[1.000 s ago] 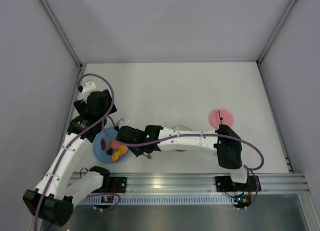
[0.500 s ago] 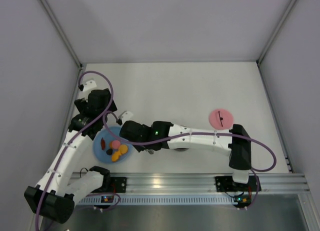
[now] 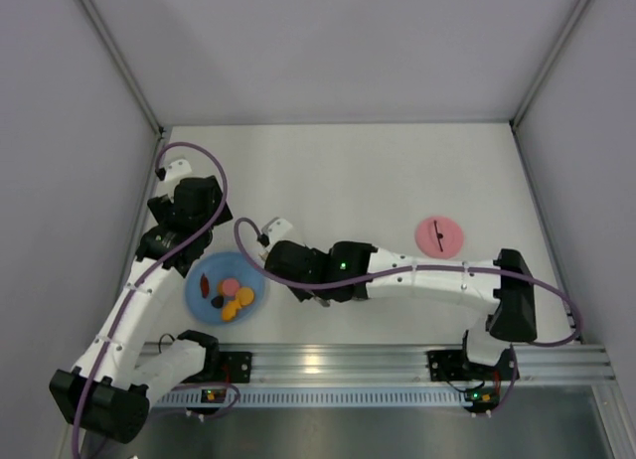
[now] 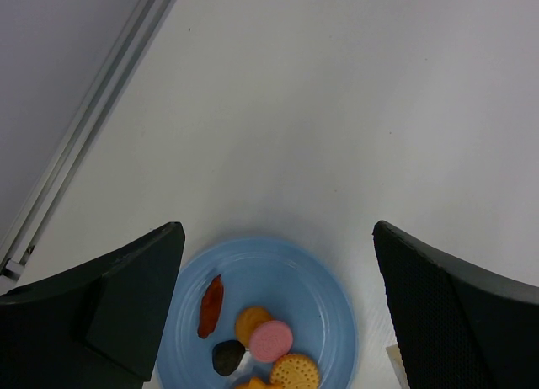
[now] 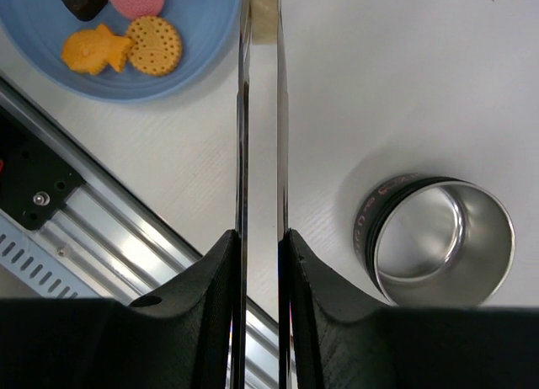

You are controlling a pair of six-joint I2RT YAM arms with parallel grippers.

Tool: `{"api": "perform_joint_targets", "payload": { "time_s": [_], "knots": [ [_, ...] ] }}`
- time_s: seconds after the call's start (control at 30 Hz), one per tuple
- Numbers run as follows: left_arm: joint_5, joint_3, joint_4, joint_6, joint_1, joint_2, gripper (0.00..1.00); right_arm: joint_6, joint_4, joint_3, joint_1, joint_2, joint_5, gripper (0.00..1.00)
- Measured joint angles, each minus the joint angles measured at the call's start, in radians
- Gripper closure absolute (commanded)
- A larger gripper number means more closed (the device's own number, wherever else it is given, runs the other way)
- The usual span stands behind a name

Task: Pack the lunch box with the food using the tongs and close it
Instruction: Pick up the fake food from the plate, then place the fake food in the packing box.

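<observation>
The tongs point(image 5: 243, 111) run as two thin steel arms up from my right gripper point(image 5: 259, 246), which is shut on them. Their arms stand a narrow gap apart with a pale piece of food between their tips. The pale piece is past the right rim of the blue plate point(image 3: 248, 270). The other food point(image 3: 231, 298) lies on that plate: a pink round point(image 4: 271, 340), orange pieces, a biscuit point(image 5: 156, 44), a dark bit and a red-brown strip point(image 4: 210, 305). The steel lunch box point(image 5: 442, 242) stands empty right of the tongs. Its pink lid point(image 3: 438, 236) lies apart, farther right. My left gripper point(image 4: 276, 229) hangs open over the plate's far edge.
An aluminium rail point(image 3: 328, 365) runs along the table's near edge, close under the right gripper. Grey walls close in the left, back and right sides. In the top view my right arm point(image 3: 417, 277) stretches across over the lunch box. Purple cables loop beside both arms.
My right arm has drawn back to the right with the tongs, off the plate, uncovering the food. The left gripper has hardly moved.
</observation>
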Motion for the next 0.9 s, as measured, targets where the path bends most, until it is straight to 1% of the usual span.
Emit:
{"api": "perform_joint_targets", "payload": {
  "time_s": [0.23,0.6,0.8,0.83,0.87,0.9],
  "knots": [
    [0.011,0.0,0.0,0.0,0.001,0.0,0.01,0.044,-0.036,-0.122,-0.003,-0.186,0.061,0.76],
    [0.05,0.0,0.0,0.001,0.001,0.0,0.01,0.193,-0.221,-0.339,-0.009,-0.517,0.155,0.75],
    [0.064,0.0,0.0,0.001,0.002,0.0,0.01,0.264,-0.292,-0.435,-0.009,-0.612,0.164,0.75],
    [0.065,0.0,0.0,0.001,0.001,0.0,0.01,0.271,-0.297,-0.443,-0.009,-0.617,0.164,0.74],
    [0.068,0.0,0.0,0.001,0.001,0.0,0.01,0.278,-0.303,-0.449,-0.009,-0.62,0.164,0.7],
    [0.069,0.0,0.0,0.001,0.001,0.0,0.01,0.284,-0.305,-0.45,-0.009,-0.62,0.163,0.69]
  ]
}}
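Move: The round metal lunch box, where the pale square of fake food is to go, stands about 15 cm to the right of the right hand, some 4 cm ahead and 14 cm below. The blue plate lies about 14 cm to the hand's left and 2 cm ahead; the pink disc is roughly 31 cm to its right and 12 cm ahead, both on the table. From the left hand the lunch box lies about 31 cm right, 9 cm back and 19 cm down. The pale food square, already clamped between the tips of the tongs, is carried away from the plate to over the lunch box. The right hand sweeps it about 20 cm to the right in a shallow arc, first rising nearly 4 cm and then sinking most of that again, slowing at the end. The wrist swings some 20 degrees clockwise, and the fingers keep the tongs squeezed. ##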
